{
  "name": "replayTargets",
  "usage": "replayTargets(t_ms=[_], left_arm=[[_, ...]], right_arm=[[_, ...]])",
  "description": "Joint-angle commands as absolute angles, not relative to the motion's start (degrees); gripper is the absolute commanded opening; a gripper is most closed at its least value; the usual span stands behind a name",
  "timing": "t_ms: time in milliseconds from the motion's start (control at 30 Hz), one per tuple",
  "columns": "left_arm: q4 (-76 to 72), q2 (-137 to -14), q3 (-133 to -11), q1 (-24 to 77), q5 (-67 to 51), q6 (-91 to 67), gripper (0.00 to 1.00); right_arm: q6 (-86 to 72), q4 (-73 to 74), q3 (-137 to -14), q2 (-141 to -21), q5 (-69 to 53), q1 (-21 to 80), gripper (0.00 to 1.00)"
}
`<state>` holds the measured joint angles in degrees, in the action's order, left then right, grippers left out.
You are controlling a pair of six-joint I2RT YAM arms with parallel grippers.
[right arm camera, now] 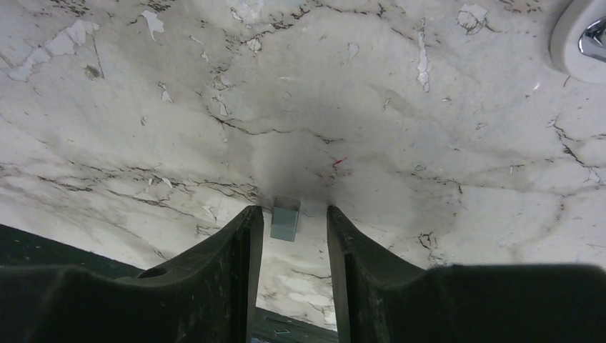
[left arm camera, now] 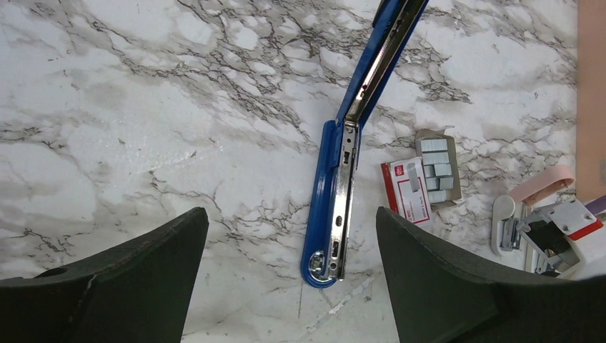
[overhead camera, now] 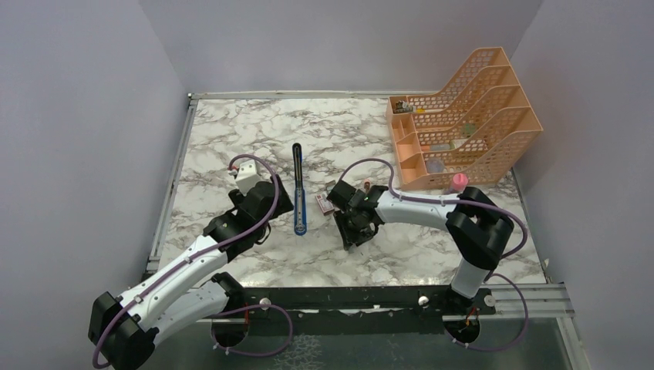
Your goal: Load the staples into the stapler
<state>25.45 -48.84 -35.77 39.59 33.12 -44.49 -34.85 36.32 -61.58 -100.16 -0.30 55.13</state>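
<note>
The blue stapler [overhead camera: 298, 193] lies opened out flat on the marble, its silvery channel [left arm camera: 344, 207] facing up. Just right of it sit the staples: a red-and-white box [left arm camera: 406, 191] and a grey tray of strips [left arm camera: 436, 166]. My left gripper [left arm camera: 291, 214] hovers open to the left of the stapler, touching nothing. My right gripper [right arm camera: 294, 209] points down at the table right of the box, jaws partly apart. One short staple strip [right arm camera: 284, 221] lies between its tips, close to the left finger and not pinched.
An orange file rack [overhead camera: 463, 116] with small items stands at the back right. A white-and-pink object [left arm camera: 506, 214] lies right of the staples box. A pink highlighter [overhead camera: 459, 182] is by the rack's front corner.
</note>
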Motion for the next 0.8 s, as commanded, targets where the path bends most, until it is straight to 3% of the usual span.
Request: replayTargets(t_ms=[0,200,767], left_arm=[[25.6,-47.9,-35.1,39.0,35.2,-43.8,0.88],[25.6,-46.8,-34.0,39.0,35.0,-44.3,0.88],[26.5,-44.3,-38.9,38.7,33.0,-41.6,0.88]], right_arm=[[-37.1,37.0,-63.1,-101.9,1.4,55.8,0.41],[-38.0,38.8,-64.5,-103.7,2.5,56.4,0.32],[-45.9,43.9,-69.4,-104.7,10.7,58.4,0.21]])
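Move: The loose grey piece of staples lies on the table between my right fingertips, about 1 cm below them and nearer the left finger. From that hand the open blue stapler is some 8 cm ahead and 12 cm left, the red-and-white staple box about 10 cm ahead and 6 cm left, and the white mini stapler roughly 12 cm ahead and 6 cm right. The piece lies about 9 cm back and 17 cm right of my left hand, 13 cm below. I close my right fingers on the grey staple piece, narrowing them to about half their gap until both tips pinch its sides just over the table. As they close I ease my hand barely 0.5 cm left, stay low, and turn the wrist about 5 degrees clockwise while the fingers swing nearer to vertical. ##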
